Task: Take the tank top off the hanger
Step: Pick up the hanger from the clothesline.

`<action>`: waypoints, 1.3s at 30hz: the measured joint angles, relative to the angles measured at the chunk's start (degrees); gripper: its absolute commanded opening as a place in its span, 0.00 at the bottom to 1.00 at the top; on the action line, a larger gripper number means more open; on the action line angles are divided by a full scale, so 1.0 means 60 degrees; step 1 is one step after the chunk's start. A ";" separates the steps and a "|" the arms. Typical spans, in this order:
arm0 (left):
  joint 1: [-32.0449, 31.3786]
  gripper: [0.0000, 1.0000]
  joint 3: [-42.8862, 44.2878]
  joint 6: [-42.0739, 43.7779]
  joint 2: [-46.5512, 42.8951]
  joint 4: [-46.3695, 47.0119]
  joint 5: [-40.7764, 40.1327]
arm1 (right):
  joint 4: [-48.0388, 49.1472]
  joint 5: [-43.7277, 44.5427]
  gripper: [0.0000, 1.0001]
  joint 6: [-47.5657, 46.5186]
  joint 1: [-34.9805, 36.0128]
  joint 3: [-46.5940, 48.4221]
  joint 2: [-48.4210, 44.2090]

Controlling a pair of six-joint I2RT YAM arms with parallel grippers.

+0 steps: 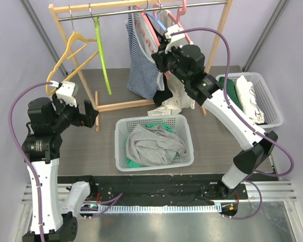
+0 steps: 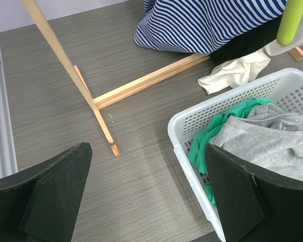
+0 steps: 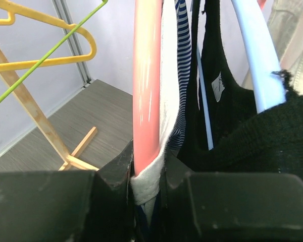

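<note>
A pink hanger (image 3: 146,75) hangs on the rack rail (image 1: 116,10), and the white strap of the tank top (image 3: 152,179) wraps round its arm. My right gripper (image 3: 148,147) is shut on that strap, with the hanger's arm pinched between the jaws too. From above, the right gripper (image 1: 164,45) sits high among the hung clothes, and white cloth (image 1: 171,103) trails down to the table below it. My left gripper (image 2: 149,186) is open with nothing in it. It hovers well above the table near the rack's foot (image 1: 91,117).
A striped garment (image 1: 139,60) and a black one (image 3: 227,111) on a light blue hanger (image 3: 257,55) crowd the pink hanger. Bare yellow (image 1: 73,48) and green (image 1: 102,60) hangers hang at left. A white basket (image 1: 118,146) of clothes stands in front and another basket (image 1: 272,108) at right.
</note>
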 measured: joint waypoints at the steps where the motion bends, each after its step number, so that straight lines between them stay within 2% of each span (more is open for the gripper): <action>1: 0.0000 1.00 0.0004 0.0000 0.0000 -0.0004 -0.0025 | -0.0011 -0.0036 0.01 0.0026 0.0000 0.0000 0.0000; 4: 0.0000 1.00 0.0102 0.0004 0.0000 -0.0098 -0.0164 | -0.0084 -0.0248 0.01 0.0204 0.0000 -0.0080 -0.0117; 7: 0.0000 1.00 0.0419 -0.0011 0.0051 -0.0215 -0.0302 | -0.0306 -0.0845 0.01 0.0528 -0.0011 -0.0812 -0.0816; 12: 0.0000 1.00 0.0892 -0.0244 0.0062 -0.0255 -0.0382 | -0.0820 -0.2142 0.01 0.1096 0.0007 -0.2619 -0.3042; 16: 0.0000 1.00 0.1016 -0.0393 0.0051 -0.0229 -0.0350 | -0.1468 -0.3031 0.01 0.1293 0.0011 -0.3071 -0.4506; 24: 0.0000 1.00 0.1555 -0.0590 0.0084 -0.0193 -0.0248 | -0.1942 -0.4401 0.01 0.1290 0.0015 -0.1625 -0.5424; 31: 0.0000 1.00 0.1621 -0.0739 0.0047 -0.0124 -0.0135 | -0.2164 -0.4659 0.01 0.1184 0.0015 0.0368 -0.5519; 39: 0.0000 1.00 0.1858 -0.0958 0.0025 -0.0135 0.0098 | -0.2317 -0.4874 0.01 0.0987 0.0018 0.1282 -0.5431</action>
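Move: The right hand already pinches the near end of the pink hanger; the striped tank top's middle lies about 7 cm ahead of it, 5 cm to its left and 5 cm below. The black top on the blue hanger hangs close by, some 4 cm ahead and 6 cm right; the empty green hanger is roughly 5 cm ahead, 22 cm left. The basket's middle is about 18 cm back, 1 cm left, 40 cm below. From the left hand the tank top lies about 25 cm ahead, 24 cm right and slightly above. Back towards the robot first, nearly level, then back and steeply up with some drift to its right, the right hand carries the pink hanger and tank top away from the rail, about 30 cm back and 20 cm up. Its grip stays shut on the hanger's end while the wrist swings counter-clockwise and tips upward. The empty left hand, still open, rises some 7 cm. ##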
